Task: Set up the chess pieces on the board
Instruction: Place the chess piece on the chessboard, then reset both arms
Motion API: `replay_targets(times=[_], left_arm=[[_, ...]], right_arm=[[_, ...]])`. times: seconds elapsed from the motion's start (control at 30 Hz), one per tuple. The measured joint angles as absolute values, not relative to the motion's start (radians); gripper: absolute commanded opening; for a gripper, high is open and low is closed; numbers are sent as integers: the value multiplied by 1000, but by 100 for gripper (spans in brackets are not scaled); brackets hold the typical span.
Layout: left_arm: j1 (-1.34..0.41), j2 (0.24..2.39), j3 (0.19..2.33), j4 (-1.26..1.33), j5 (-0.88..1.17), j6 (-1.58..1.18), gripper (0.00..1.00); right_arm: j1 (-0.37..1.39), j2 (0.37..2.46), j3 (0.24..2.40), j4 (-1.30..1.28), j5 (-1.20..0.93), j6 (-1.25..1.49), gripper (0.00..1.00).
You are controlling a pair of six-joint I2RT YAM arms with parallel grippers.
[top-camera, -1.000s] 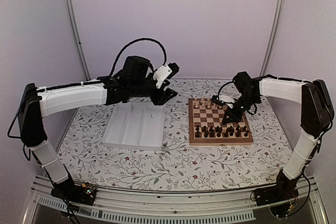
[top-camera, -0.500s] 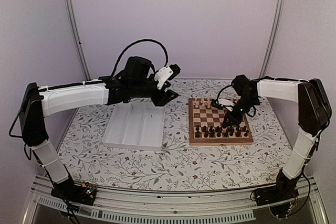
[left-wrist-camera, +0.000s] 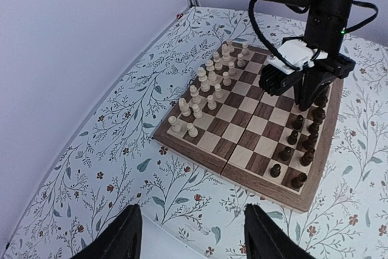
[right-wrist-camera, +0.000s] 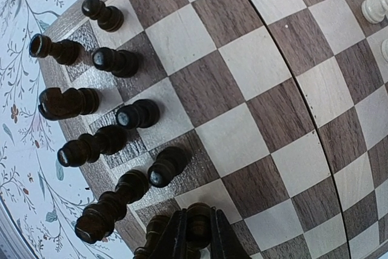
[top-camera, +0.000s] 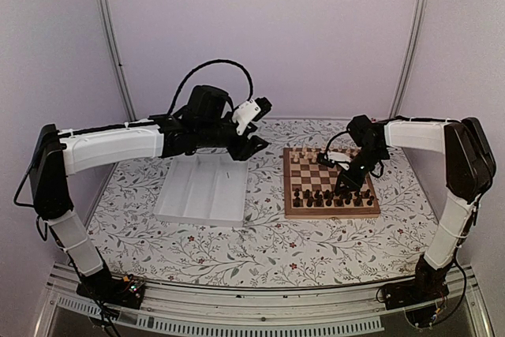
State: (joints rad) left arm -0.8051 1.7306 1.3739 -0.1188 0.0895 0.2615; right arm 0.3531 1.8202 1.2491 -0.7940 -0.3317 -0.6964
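The board (top-camera: 331, 212) lies on the right of the table. Dark chess pieces (top-camera: 331, 196) fill its two near rows; in the right wrist view they (right-wrist-camera: 136, 114) stand along the board's (right-wrist-camera: 254, 65) left side. My right gripper (right-wrist-camera: 198, 236) is down over that group, shut on one dark chess piece (right-wrist-camera: 199, 218) that stands on a square beside its neighbours. From above, the right gripper (top-camera: 344, 189) is at the near right part of the board. My left gripper (left-wrist-camera: 192, 236) hangs open and empty over the tray's far edge, and the top view shows this left gripper (top-camera: 259, 125) well above the table.
A white plastic tray (top-camera: 203, 189) lies left of the board on the floral tablecloth. Pale wooden pieces (left-wrist-camera: 206, 89) occupy the board's far rows. The right arm (left-wrist-camera: 306, 40) reaches over the board from the right.
The right gripper has come slightly nearer and lower into the dark rows. The left arm has barely moved.
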Motion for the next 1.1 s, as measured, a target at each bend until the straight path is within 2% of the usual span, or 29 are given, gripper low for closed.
replay_targets(times=[0.37,0.63,0.73,0.83,0.93,1.03,1.1], left_arm=[[-805,1739,1376,-123,89,261,60],[-802,1745,1378,-131,34,245,74],[-797,1745,1393,-144,-19,236,81],[-791,1739,1414,-154,-102,230,86],[-777,1707,1420,-164,-175,225,87],[-748,1654,1419,-187,-209,198,87],[-716,1609,1416,-200,-217,174,88]], right_arm=[[353,1823,1250,-802,-332,-695,20],[344,1816,1334,-832,-326,-688,31],[322,1786,1376,-837,-327,-687,32],[265,1724,1402,-820,-332,-668,38],[177,1640,1401,-767,-333,-625,48],[75,1534,1384,-678,-331,-564,76],[9,1454,1353,-600,-326,-517,87]])
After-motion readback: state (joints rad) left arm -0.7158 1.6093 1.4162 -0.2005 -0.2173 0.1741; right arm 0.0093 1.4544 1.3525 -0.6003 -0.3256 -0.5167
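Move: The last dark pawn stands between the right fingertips, its middle about 1 cm below them. Its neighbour pawns stand some 3 cm to its left and 3 cm to its right, both level with it, and the dark king is about 4 cm behind it with no sideways offset, at much the same height. From the left hand the pawn lies some 27 cm to the right, 2 cm back and 18 cm lower. Staying almost in place at first, the right hand opens its already slackening fingers around the pawn, then climbs about 20 cm while swinging right and forward off the board, turning clockwise as the fingers tip up and outward and spread wide. The left hand, empty, dips slightly, then draws left, up and forward away from the board, turning some 25 degrees counter-clockwise and opening wider. ##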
